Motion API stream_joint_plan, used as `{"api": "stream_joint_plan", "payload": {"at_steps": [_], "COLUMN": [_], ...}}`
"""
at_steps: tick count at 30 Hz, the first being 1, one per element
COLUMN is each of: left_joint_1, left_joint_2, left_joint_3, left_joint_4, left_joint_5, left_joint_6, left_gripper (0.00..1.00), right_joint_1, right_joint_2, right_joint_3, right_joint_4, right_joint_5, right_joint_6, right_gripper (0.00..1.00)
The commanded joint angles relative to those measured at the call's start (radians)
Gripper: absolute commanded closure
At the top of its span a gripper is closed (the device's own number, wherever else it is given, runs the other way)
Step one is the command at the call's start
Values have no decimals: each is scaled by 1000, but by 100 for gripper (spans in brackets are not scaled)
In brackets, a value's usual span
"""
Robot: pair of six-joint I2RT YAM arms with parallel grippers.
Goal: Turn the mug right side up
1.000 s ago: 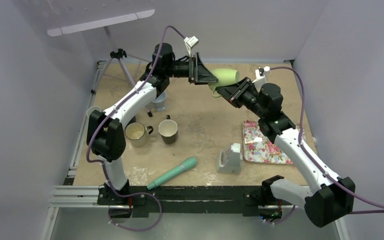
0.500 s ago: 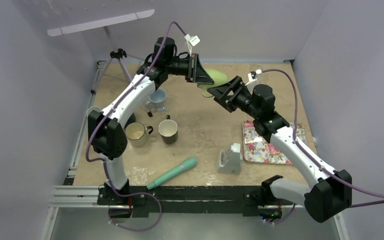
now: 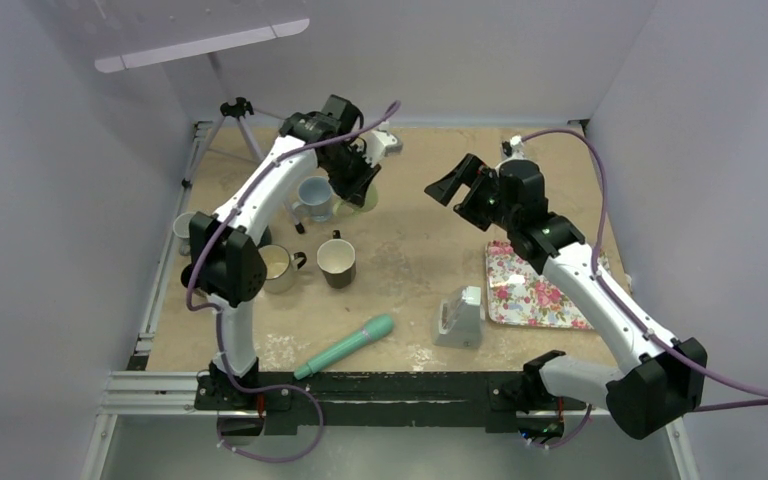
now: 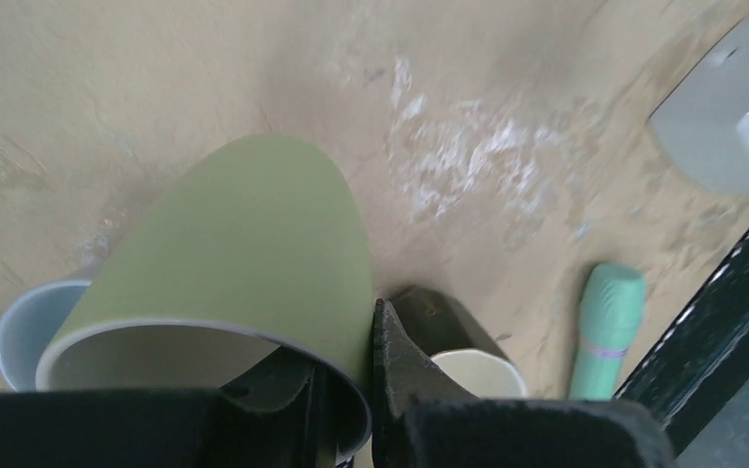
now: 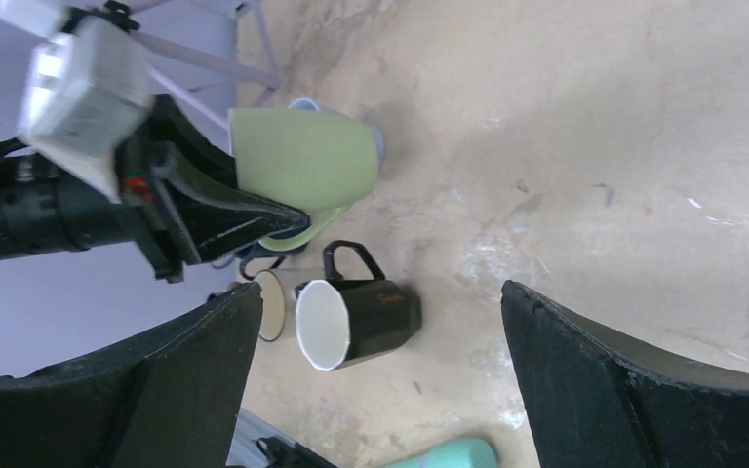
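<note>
The light green mug [image 3: 366,198] hangs in my left gripper [image 3: 355,185], which is shut on its rim, one finger inside and one outside [image 4: 405,366]. In the left wrist view the mug [image 4: 234,244] has its mouth toward the camera and its base toward the table, slightly tilted. I cannot tell if it touches the table. The right wrist view shows the mug [image 5: 302,161] beside the blue mug. My right gripper [image 3: 457,186] is open and empty, to the right of the mug with a clear gap.
A blue mug [image 3: 315,197] stands right beside the green one. A cream mug [image 3: 272,265] and a dark mug [image 3: 337,260] stand nearer. A teal tool [image 3: 350,343], a grey holder [image 3: 460,318], a floral tray [image 3: 535,285] and a tripod [image 3: 240,120] also stand around.
My left arm swung the green mug from high at the back down and left, beside the blue mug. My right gripper drew away from the mug and stands open.
</note>
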State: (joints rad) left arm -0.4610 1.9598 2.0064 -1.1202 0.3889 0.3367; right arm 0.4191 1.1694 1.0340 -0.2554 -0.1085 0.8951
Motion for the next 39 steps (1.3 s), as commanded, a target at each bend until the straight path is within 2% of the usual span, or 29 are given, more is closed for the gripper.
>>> {"api": "stream_joint_plan", "payload": {"at_steps": [1, 7, 14, 17, 22, 24, 28, 34, 39], "left_joint_1": [-43, -66, -75, -75, -73, -74, -73, -70, -35], "left_joint_2": [75, 121, 191, 186, 176, 170, 129, -34, -186], "left_joint_3": [21, -38, -58, -100, -156, -168, -161, -184, -196], "left_joint_4": [-98, 42, 61, 112, 180, 196, 190, 254, 251], "left_joint_5": [-138, -197, -253, -262, -272, -274, -241, -150, -87], "left_joint_6": [230, 223, 266, 279, 309, 313, 285, 244, 130], "left_gripper": [100, 100, 100, 90, 87, 78, 46, 21, 4], "right_joint_1": [2, 3, 1, 2, 2, 2, 0, -17, -38], "right_joint_2": [-7, -1, -16, -16, -10, -11, -21, -56, -96], "right_joint_3": [67, 93, 89, 94, 122, 127, 125, 137, 143], "right_joint_4": [-64, -128, -154, -158, -181, -189, -205, -200, -169], "right_joint_5": [82, 137, 181, 191, 211, 218, 262, 316, 409], "right_joint_6": [-74, -108, -120, -129, -142, -147, -157, -186, -243], "right_gripper": [3, 3, 3, 2, 2, 2, 1, 1, 1]}}
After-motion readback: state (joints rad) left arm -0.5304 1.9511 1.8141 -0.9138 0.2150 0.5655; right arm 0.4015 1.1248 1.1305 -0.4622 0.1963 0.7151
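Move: The left hand holds the green mug by its wall, still tilted. The bare spot it is going to lies some 4 cm ahead, 3 cm right and about 15 cm below. At that same level, the pale blue mug stands about 6 cm ahead and 6 cm left, and the dark mug some 7 cm back and 1 cm left. From the right hand, that spot is about 8 cm ahead, 22 cm left and 22 cm below. Still pinching the green mug's wall, the left hand lowers it about 13 cm to the table beside the pale blue mug, rolling some 20 degrees to bring the mug upright; there its fingers open wide, let go and rise about 8 cm. The empty right hand, fingers staying open, draws away some 7 cm to the right, turning clockwise. ##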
